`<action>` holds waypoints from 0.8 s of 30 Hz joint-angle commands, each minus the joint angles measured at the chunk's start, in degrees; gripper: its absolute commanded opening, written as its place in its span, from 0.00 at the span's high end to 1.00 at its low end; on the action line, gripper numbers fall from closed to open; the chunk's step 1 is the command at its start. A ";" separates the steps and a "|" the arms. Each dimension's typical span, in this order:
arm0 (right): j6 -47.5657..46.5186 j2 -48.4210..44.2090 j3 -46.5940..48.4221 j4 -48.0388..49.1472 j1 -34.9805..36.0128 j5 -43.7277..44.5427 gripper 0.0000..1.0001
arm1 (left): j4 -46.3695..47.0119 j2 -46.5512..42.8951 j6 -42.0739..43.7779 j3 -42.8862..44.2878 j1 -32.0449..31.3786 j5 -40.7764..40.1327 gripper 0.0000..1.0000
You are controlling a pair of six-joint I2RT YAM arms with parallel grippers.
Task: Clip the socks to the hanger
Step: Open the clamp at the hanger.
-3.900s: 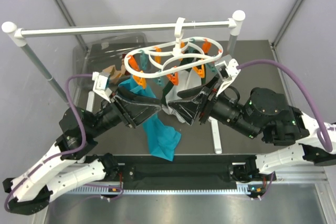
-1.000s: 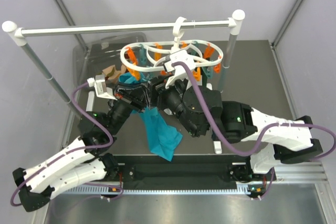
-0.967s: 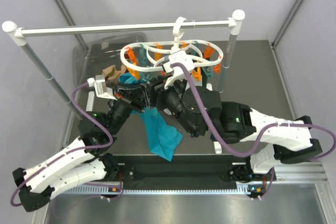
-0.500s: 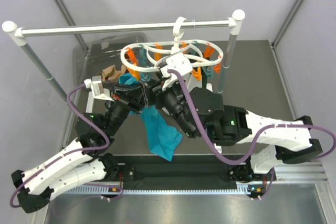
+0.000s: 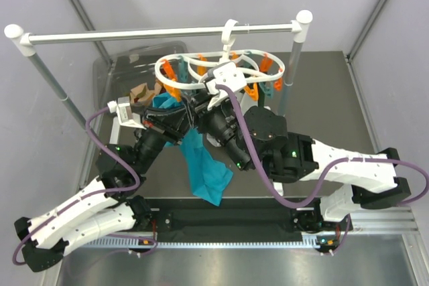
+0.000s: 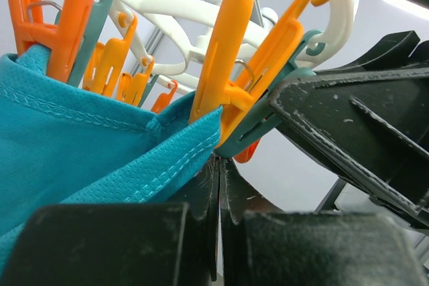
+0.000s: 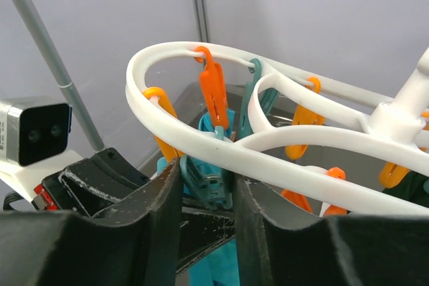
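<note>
The white ring hanger (image 5: 175, 62) hangs by its hook from the rail, with orange and teal clips under it. My right gripper (image 5: 199, 103) reaches under the ring (image 7: 201, 128), and its jaws press both sides of a teal clip (image 7: 209, 180). My left gripper (image 5: 181, 117) is shut on the hem of the teal cloth (image 6: 100, 145), right below that clip (image 6: 258, 128). An orange clip (image 6: 40, 25) holds another part of the cloth, and the rest (image 5: 204, 169) hangs down to the table. The tan socks (image 5: 141, 90) lie behind the left gripper.
A long white rail (image 5: 161, 33) on two poles spans the back; its right pole (image 5: 289, 72) stands beside the hanger. A clear plastic tub (image 5: 124, 58) sits at the back left. My right fingers (image 6: 348, 118) crowd close to the left gripper (image 6: 219, 162).
The right gripper's jaws have narrowed onto the teal clip and the right arm has edged further under the hanger. The left wrist moved toward the hanger, its gripper now shut on the cloth.
</note>
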 commanded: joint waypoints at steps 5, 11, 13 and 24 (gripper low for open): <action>2.95 -2.41 -0.68 1.60 -2.38 -1.06 0.98 | -0.50 -1.01 -0.37 1.27 -0.10 -0.89 1.00; 5.84 -3.03 -0.94 -0.42 -2.82 -1.32 1.00 | -6.65 -5.93 -4.22 -0.31 -0.10 0.86 0.97; 6.99 -3.21 -1.03 -1.65 -2.91 -1.23 1.00 | -11.73 -8.47 -5.55 -0.84 -0.10 1.92 0.96; 11.56 -6.02 -3.13 -6.93 -4.05 -1.58 1.00 | -61.04 -17.18 -3.27 6.54 -0.10 -12.03 1.00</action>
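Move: The teal clip on the hanger's near rim already stands between the right hand's open fingers, about 1 cm ahead and level with them. From that hand, the yellow-orange clip hangs some 5 cm left and 1 cm ahead, and the front orange clip about 5 cm right and 1 cm ahead. For the left hand, whose shut tips are at the teal clip's lower end, the clip lies roughly 1 cm ahead, 1 cm right and 3 cm above; the teal sock's top is about 3 cm ahead, 4 cm left and 3 cm below. The teal clip's handles get squeezed between the right fingers, which close from about a third open to nearly shut while that hand eases 1 cm forward, then drifts some 1.5 cm right and a little down, keeping its pinch. Once they are squeezed, the left hand leaves the clip's lower end, backing left and then dropping fast, about 8 cm down and 5 cm left in all, its closed fingers tipping downward some 25 degrees. ##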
